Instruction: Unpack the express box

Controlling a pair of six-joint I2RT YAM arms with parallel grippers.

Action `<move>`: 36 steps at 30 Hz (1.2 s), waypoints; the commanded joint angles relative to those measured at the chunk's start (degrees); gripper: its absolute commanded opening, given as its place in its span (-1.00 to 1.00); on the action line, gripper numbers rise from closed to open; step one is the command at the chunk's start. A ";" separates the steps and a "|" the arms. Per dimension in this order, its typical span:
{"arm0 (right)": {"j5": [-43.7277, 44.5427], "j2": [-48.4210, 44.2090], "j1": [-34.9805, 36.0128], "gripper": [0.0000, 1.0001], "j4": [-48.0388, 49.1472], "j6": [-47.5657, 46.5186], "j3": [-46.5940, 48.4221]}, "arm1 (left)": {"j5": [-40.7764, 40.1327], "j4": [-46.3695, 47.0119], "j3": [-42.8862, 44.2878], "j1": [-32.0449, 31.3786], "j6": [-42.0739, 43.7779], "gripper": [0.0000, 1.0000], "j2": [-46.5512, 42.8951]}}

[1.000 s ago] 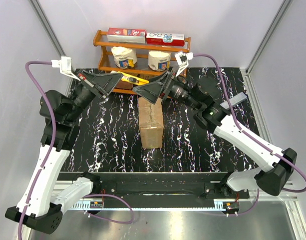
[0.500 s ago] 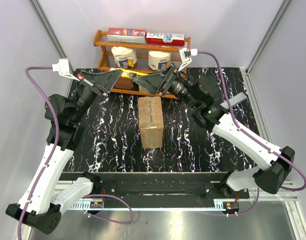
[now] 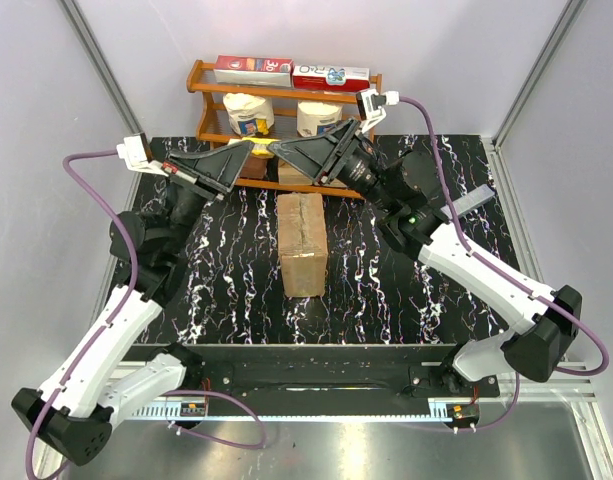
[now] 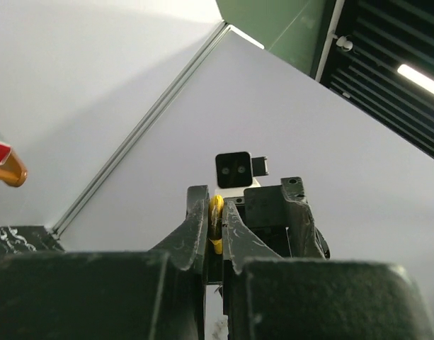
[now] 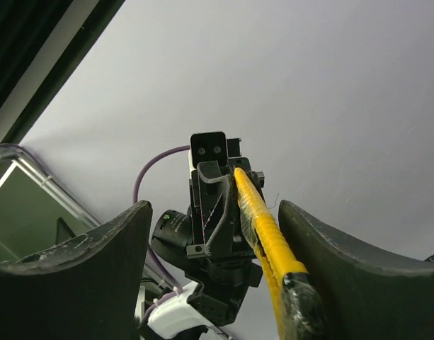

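The express box (image 3: 304,245), a brown taped carton, stands on the black marbled table (image 3: 226,270) between the arms, with nothing touching it. Both grippers are raised behind it, tip to tip. My left gripper (image 3: 248,150) (image 4: 216,202) is shut on a yellow utility knife (image 3: 254,147) (image 4: 216,216). My right gripper (image 3: 278,149) (image 5: 213,212) faces it with its jaws open on either side of the knife (image 5: 263,227). The knife's black end lies close to the right-hand finger (image 5: 344,248), and I cannot tell whether they touch.
A wooden shelf (image 3: 286,95) stands at the back edge, just behind the grippers. It carries two red-and-white packets (image 3: 254,68) on top and two white tubs (image 3: 248,113) below. Grey walls with metal corner posts enclose the table.
The left arm has swung right and the right gripper has moved up, so its jaws now straddle the knife. The right jaws have narrowed. The box has not moved.
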 commanded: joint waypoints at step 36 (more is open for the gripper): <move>0.64 -4.87 -1.00 -1.00 -20.48 -9.30 4.39 | -8.34 -29.32 10.66 -7.19 26.36 0.98 -4.05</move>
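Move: The yellow knife is already in the air: the left fingers grip one end, and its middle lies about 3 cm to their right, level. The right hand has its open fingers round the other end, with that middle some 2 cm to its left. The express box stands roughly 5 cm to the left hand's right, 3 cm ahead and 42 cm below. The wooden rack is some 26 cm ahead of the left hand, 3 cm right and 33 cm lower. Nearly in place, the right hand closes its fingers from wide to a pinch on the yellow knife, drifting only about a centimetre, while the left keeps its grip and eases back some 1.5 cm and slightly up. Once the right has hold, the left fingers open wide and let go; then both hands sink 2 to 3 cm, the left rolling about 10 degrees. ##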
